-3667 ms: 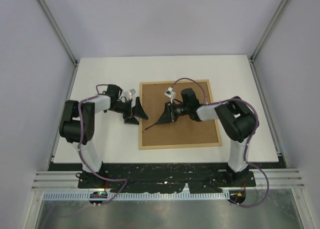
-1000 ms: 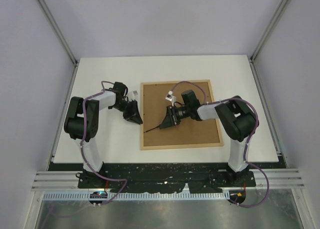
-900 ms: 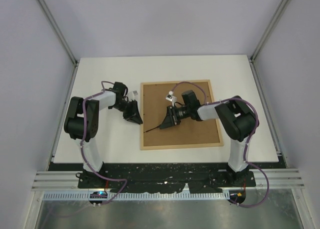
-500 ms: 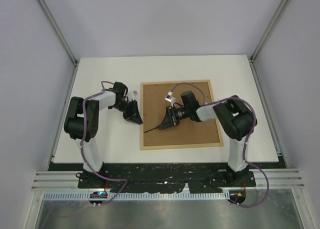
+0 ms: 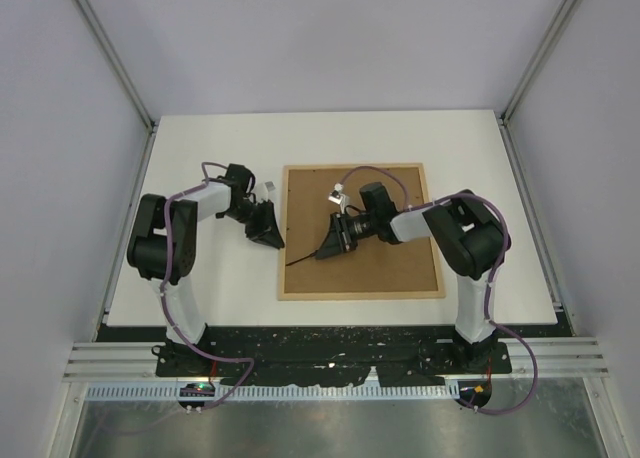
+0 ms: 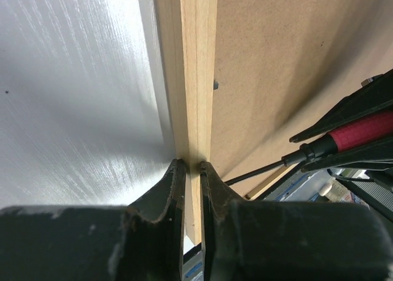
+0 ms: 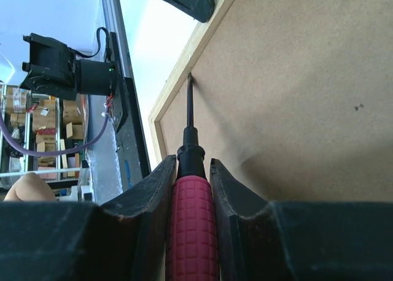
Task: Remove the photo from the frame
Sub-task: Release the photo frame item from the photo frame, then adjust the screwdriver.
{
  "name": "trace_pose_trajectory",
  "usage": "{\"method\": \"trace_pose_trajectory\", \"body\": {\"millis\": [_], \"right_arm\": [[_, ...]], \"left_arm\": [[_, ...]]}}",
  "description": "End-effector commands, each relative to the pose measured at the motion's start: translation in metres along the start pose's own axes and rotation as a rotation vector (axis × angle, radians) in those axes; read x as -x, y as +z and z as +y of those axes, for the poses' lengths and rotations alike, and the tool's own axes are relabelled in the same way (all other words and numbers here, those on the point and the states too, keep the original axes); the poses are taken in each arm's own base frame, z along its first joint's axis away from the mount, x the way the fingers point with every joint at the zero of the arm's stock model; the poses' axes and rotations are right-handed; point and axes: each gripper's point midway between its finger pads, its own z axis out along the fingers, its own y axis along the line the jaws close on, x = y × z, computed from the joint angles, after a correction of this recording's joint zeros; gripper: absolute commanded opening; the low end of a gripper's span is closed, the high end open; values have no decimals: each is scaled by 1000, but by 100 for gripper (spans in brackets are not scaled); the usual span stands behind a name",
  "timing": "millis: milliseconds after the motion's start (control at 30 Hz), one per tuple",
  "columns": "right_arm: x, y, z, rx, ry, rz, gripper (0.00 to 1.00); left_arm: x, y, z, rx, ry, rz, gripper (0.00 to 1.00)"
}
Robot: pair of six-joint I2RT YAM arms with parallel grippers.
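Observation:
The frame (image 5: 395, 266) lies face down on the white table with its brown back up. The photo is hidden under that back. My left gripper (image 5: 271, 238) is shut on the frame's left wooden strip (image 6: 196, 78), one finger on each side of it (image 6: 188, 164). My right gripper (image 5: 328, 248) hovers over the back, shut on a red-handled screwdriver (image 7: 192, 226). The screwdriver's dark shaft (image 5: 304, 259) points to the near left, and its tip rests at the inner edge of the left strip (image 7: 189, 77).
A small metal tab (image 6: 215, 83) sticks out of the left strip over the back board. Grey walls close in the white table (image 5: 200, 148) on three sides. The arm bases and a black rail (image 5: 330, 343) run along the near edge.
The right gripper and screwdriver have crept slightly toward the near edge, keeping the tip close to the frame's left strip. The left gripper has closed on that strip and stayed in place.

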Motion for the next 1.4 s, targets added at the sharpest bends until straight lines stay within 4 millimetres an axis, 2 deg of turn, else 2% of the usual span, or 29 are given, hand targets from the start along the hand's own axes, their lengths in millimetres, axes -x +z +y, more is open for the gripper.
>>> {"method": "trace_pose_trajectory", "body": {"millis": [0, 33, 67, 100, 133, 167, 200, 233, 267, 333, 467, 567, 633, 700, 733, 767, 800, 833, 867, 900, 933, 967, 1033, 1100, 1200, 1267, 1300, 1367], "right_arm": [[-4, 25, -10, -129, -14, 13, 8], [8, 29, -5, -157, -57, -6, 8], [5, 28, -6, -187, -38, 12, 8], [22, 30, 3, -213, -88, -15, 8], [23, 30, 7, -232, -86, -10, 8], [39, 32, 19, -249, -119, -33, 8], [34, 35, 24, -270, -97, -4, 8], [52, 38, 33, -299, -112, -23, 8], [49, 41, 38, -319, -97, 6, 8], [66, 51, 62, -318, -116, -1, 8], [72, 65, 93, -279, -111, 23, 8], [74, 63, 93, -297, -133, 23, 8], [80, 51, 84, -314, -147, 8, 8], [97, 25, 72, -337, -145, -52, 8], [98, 16, 65, -346, -133, -65, 8], [111, 0, 60, -355, -150, -107, 8], [110, -8, 51, -374, -150, -117, 8], [122, -23, 46, -394, -191, -154, 8], [120, -30, 35, -425, -195, -162, 8], [131, -42, 30, -442, -232, -198, 8], [126, -46, 19, -468, -226, -201, 8], [132, -54, 13, -488, -246, -225, 8], [130, -60, 3, -494, -229, -234, 8], [133, -66, 7, -462, -201, -246, 8], [138, -73, 27, -359, -182, -246, 8], [143, -88, 38, -288, -143, -262, 8], [141, -89, 49, -225, -137, -246, 8], [141, -96, 60, -153, -97, -244, 8]], "left_arm": [[-6, 15, 31, 139, 20, -4, 0], [-6, 15, 31, 140, 21, -5, 0], [-6, 14, 31, 140, 23, -9, 0], [-6, 14, 32, 144, 19, -9, 0], [-5, 14, 32, 145, 23, -14, 0], [-5, 14, 32, 148, 23, -15, 0], [-5, 14, 32, 151, 26, -16, 0], [-6, 14, 32, 154, 26, -15, 0], [-5, 13, 32, 155, 28, -19, 0], [-5, 13, 32, 157, 31, -21, 0], [-5, 12, 32, 164, 40, -29, 0], [-5, 10, 32, 171, 44, -36, 0], [-3, 8, 30, 165, 48, -40, 0], [-1, 6, 26, 154, 55, -48, 0], [1, 4, 23, 152, 61, -53, 0], [2, 3, 23, 152, 64, -59, 0], [1, 2, 22, 150, 67, -61, 0], [1, 1, 20, 148, 74, -66, 5], [2, 0, 20, 150, 78, -69, 11], [2, 0, 19, 151, 85, -70, 16], [2, 0, 19, 153, 90, -71, 20], [3, 0, 19, 153, 95, -71, 25], [6, -3, 17, 156, 111, -77, 31], [10, -11, 10, 148, 142, -98, 39], [21, -30, -7, 123, 227, -175, 51], [29, -45, -27, 70, 309, -237, 56], [33, -51, -38, 34, 358, -267, 59], [36, -62, -70, -97, 447, -292, 62]]}}
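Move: From the right hand, which holds the screwdriver, the tab at the frame's left rail lies about 10 cm left, 3 cm back and 3 cm below, with the driver's tip already at it. The frame's near left corner is some 12 cm left and 11 cm back. The left hand, already gripping that rail, has the same tab about 4 cm back and 1 cm right, and the next tab some 6 cm ahead and 1 cm right. Keep the left gripper on the rail while the right drives the screwdriver left about 8 cm and up, tilting its point down some 20 degrees to lever at the tab. Then swing the right hand back about 12 cm to the right and forward, off the rail, grip kept; open the left fingers and lift them clear of the rail. ##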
